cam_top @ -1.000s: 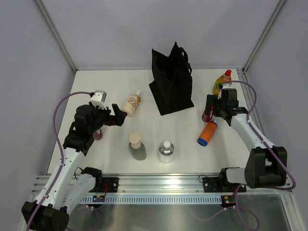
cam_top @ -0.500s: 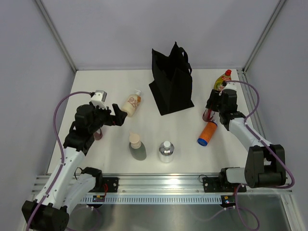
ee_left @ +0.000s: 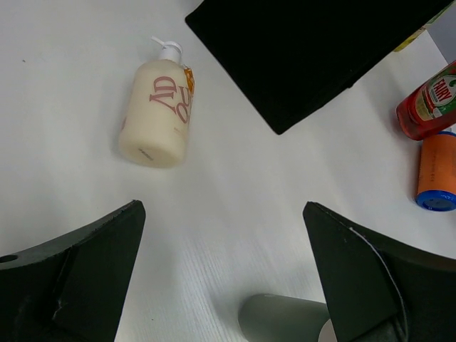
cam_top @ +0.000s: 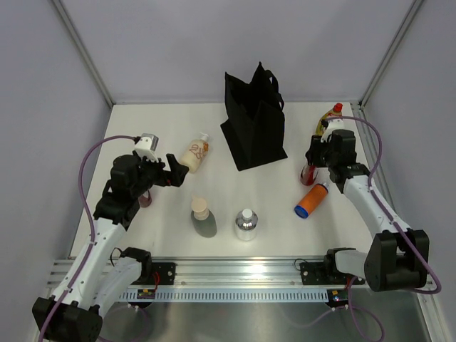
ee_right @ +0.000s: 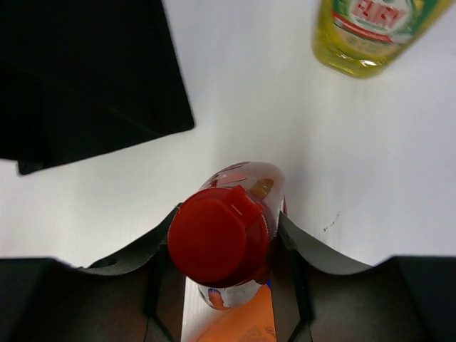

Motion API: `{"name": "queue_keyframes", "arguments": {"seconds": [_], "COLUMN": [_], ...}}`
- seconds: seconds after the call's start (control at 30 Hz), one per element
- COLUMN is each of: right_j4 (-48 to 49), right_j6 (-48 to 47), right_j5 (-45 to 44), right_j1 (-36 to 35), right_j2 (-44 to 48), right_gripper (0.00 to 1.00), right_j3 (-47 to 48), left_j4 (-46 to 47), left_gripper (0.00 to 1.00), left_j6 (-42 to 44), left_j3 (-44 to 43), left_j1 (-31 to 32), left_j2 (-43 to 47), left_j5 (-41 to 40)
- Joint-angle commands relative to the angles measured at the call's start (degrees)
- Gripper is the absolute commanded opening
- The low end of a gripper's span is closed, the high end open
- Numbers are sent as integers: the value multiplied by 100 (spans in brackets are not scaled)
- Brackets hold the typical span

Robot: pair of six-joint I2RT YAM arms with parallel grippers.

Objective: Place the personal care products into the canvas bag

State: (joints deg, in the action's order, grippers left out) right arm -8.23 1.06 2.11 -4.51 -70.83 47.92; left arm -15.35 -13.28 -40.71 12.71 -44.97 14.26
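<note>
The black canvas bag (cam_top: 253, 121) stands upright at the back middle; it also shows in the left wrist view (ee_left: 320, 50) and the right wrist view (ee_right: 85, 71). My right gripper (cam_top: 313, 162) (ee_right: 226, 239) is shut on the upright red bottle (cam_top: 308, 175) (ee_right: 221, 235), right of the bag. The orange blue-capped bottle (cam_top: 311, 201) (ee_right: 239, 324) lies just in front of it. The yellow-green red-capped bottle (cam_top: 329, 118) (ee_right: 363, 32) lies behind. My left gripper (cam_top: 174, 169) (ee_left: 222, 210) is open and empty, next to the lying cream pump bottle (cam_top: 194, 154) (ee_left: 157, 114).
The grey-green beige-capped bottle (cam_top: 203, 217) (ee_left: 285, 320) and the clear white-capped bottle (cam_top: 246, 223) stand near the front middle. A small dark red thing (cam_top: 145, 201) sits under the left arm. Walls and frame posts close in the back and sides.
My right gripper has closed in on the red bottle and shifted a little. The orange bottle has turned and slid slightly to the right. The left arm has not moved.
</note>
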Motion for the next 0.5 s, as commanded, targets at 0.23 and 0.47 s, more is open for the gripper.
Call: {"name": "queue_keyframes", "arguments": {"seconds": [0.23,0.47], "right_j4": [-1224,-1813], "right_j6": [-1398,-661], "right_j5": [3012,4016], "right_j1": [-32,-164], "right_j2": [166,-316], "right_gripper": [0,0], "right_j3": [2677,4680], "left_j4": [472,691], "left_gripper": [99,99], "left_j6": [132,176], "left_j3": [-86,1], "left_j1": [30,56], "left_j2": [155,164], "left_j5": [419,683]}}
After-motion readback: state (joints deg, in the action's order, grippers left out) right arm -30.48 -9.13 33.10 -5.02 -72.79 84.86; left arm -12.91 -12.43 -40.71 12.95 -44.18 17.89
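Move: The right hand already grips the red bottle. The black canvas bag's middle lies about 12 cm ahead of this hand and 21 cm to its left, at roughly its height. The yellow bottle stands some 12 cm ahead, 6 cm right and 4 cm lower; the orange bottle is about 12 cm back, 3 cm right and 11 cm below. From the left hand, the bag is roughly 23 cm ahead, 28 cm right and slightly lower. Keeping its grip, the right hand lifts the red bottle about 20 cm, swinging left towards the bag, turning counter-clockwise. ##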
